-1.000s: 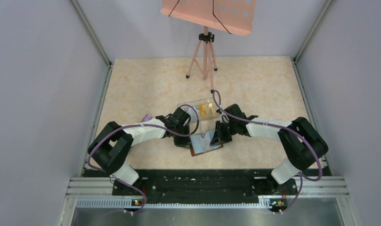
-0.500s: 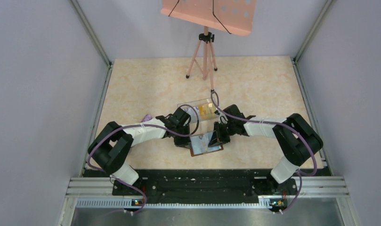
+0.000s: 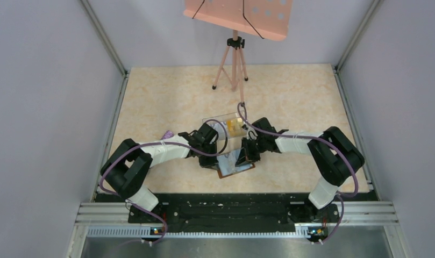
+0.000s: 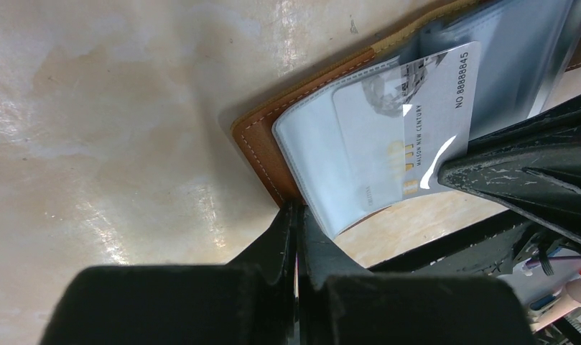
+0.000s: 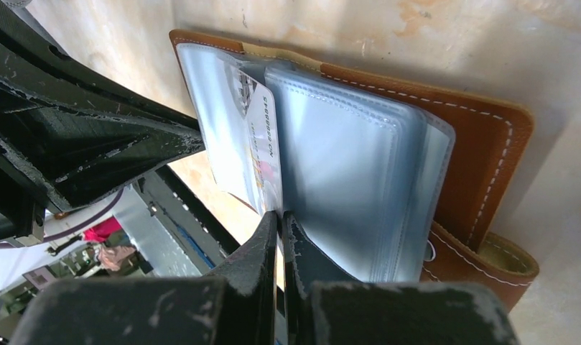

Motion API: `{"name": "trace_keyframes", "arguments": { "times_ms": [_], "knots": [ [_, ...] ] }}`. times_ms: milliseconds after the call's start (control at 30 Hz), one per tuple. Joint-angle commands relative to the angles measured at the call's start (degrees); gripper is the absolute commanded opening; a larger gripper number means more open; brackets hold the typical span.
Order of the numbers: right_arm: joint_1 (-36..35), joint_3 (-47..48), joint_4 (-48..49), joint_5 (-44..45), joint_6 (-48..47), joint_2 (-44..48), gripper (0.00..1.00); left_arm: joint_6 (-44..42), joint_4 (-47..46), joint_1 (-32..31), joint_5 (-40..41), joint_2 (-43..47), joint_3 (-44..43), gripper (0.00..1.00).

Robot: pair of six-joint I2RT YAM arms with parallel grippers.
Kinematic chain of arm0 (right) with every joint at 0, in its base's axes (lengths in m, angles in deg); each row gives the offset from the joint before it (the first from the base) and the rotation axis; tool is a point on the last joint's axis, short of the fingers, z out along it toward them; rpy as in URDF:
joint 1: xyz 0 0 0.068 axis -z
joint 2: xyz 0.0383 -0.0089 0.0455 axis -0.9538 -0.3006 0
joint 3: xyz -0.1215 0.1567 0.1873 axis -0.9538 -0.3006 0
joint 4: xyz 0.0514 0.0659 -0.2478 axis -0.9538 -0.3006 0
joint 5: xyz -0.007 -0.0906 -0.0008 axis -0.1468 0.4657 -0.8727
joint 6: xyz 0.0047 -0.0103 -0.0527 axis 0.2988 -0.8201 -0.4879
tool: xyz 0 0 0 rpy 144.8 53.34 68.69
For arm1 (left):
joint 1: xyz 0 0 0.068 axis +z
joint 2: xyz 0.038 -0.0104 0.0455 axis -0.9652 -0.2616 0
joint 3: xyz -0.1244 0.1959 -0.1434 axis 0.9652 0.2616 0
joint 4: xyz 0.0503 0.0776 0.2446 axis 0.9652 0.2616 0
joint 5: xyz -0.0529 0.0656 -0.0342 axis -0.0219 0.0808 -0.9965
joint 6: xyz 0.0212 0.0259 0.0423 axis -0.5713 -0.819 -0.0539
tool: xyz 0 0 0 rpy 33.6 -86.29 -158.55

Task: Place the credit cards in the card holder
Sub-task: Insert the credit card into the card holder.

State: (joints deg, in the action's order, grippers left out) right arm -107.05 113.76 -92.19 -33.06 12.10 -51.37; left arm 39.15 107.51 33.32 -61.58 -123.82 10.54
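Note:
The brown leather card holder (image 3: pixel 242 167) lies open on the table between both arms, its clear pockets fanned up. A whitish credit card (image 4: pixel 416 122) printed with a number sits partway inside one clear pocket (image 5: pixel 262 144). My right gripper (image 5: pixel 280 215) is shut on that card's outer edge. My left gripper (image 4: pixel 296 210) is shut, its tips resting against the card holder's stitched brown edge (image 4: pixel 258 140). Orange-yellow cards (image 3: pixel 234 127) lie in a clear box behind the card holder.
The clear plastic box (image 3: pixel 226 119) stands just behind the two grippers. A pink tripod (image 3: pixel 235 59) with a tilted board stands at the back. A small purple object (image 3: pixel 167 134) lies beside the left forearm. Grey walls close in both sides.
The right arm has shifted left, carrying the card further over the card holder. The left arm has stayed where it was.

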Motion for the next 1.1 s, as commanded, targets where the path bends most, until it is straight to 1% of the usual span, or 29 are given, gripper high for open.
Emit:
{"name": "trace_keyframes", "arguments": {
  "times_ms": [0,200,400,667,867,1067],
  "knots": [
    [-2.0,1.3,0.0,0.8,-0.8,-1.3,0.0,-0.5,1.2,-1.4,2.6,-3.7,1.2,0.0],
    [-3.9,3.8,-2.9,0.5,-2.0,-2.9,0.0,-0.7,1.4,-1.4,2.5,-3.8,1.1,0.0],
    [-4.7,6.8,-6.7,2.3,-3.6,-2.0,0.14,-0.6,1.5,-1.5,2.6,-4.0,0.8,0.0],
    [-4.7,9.2,-12.4,7.4,-5.4,1.8,0.37,-0.8,1.9,-1.5,2.9,-4.0,0.5,0.0],
    [-4.9,9.6,-12.8,9.2,-6.0,2.9,0.48,-1.1,2.0,-1.5,2.8,-4.5,0.0,0.0],
    [-5.0,9.5,-9.6,6.8,-5.8,0.2,0.49,-1.2,2.1,-1.5,2.6,-4.8,-0.2,0.0]
  ]
}}
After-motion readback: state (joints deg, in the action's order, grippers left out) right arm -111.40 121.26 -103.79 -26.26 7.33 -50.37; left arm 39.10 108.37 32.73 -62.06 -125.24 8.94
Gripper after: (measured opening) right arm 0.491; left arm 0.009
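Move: The card holder's left pocket, which the card is being fed into, has its middle some 4 cm to the right hand's left, 1 cm ahead and about 1 cm below. The card, already about halfway in, is centred roughly 2 cm ahead and 2 cm left; the right page lies about 2 cm ahead and 3 cm right. The clear box is some 16 cm ahead and 5 cm left. From the left hand the pocket is about 3 cm right and 2 cm ahead. Sliding left about 1.5 cm and drawing back 1 cm, the right hand pushes the card, held near its outer edge by the shut fingertips, into the left pocket. Its fingers then open about halfway, letting the card go as it rises 1.5 cm, easing forward and slightly right. The left hand keeps its shut fingers on the holder's left edge. ##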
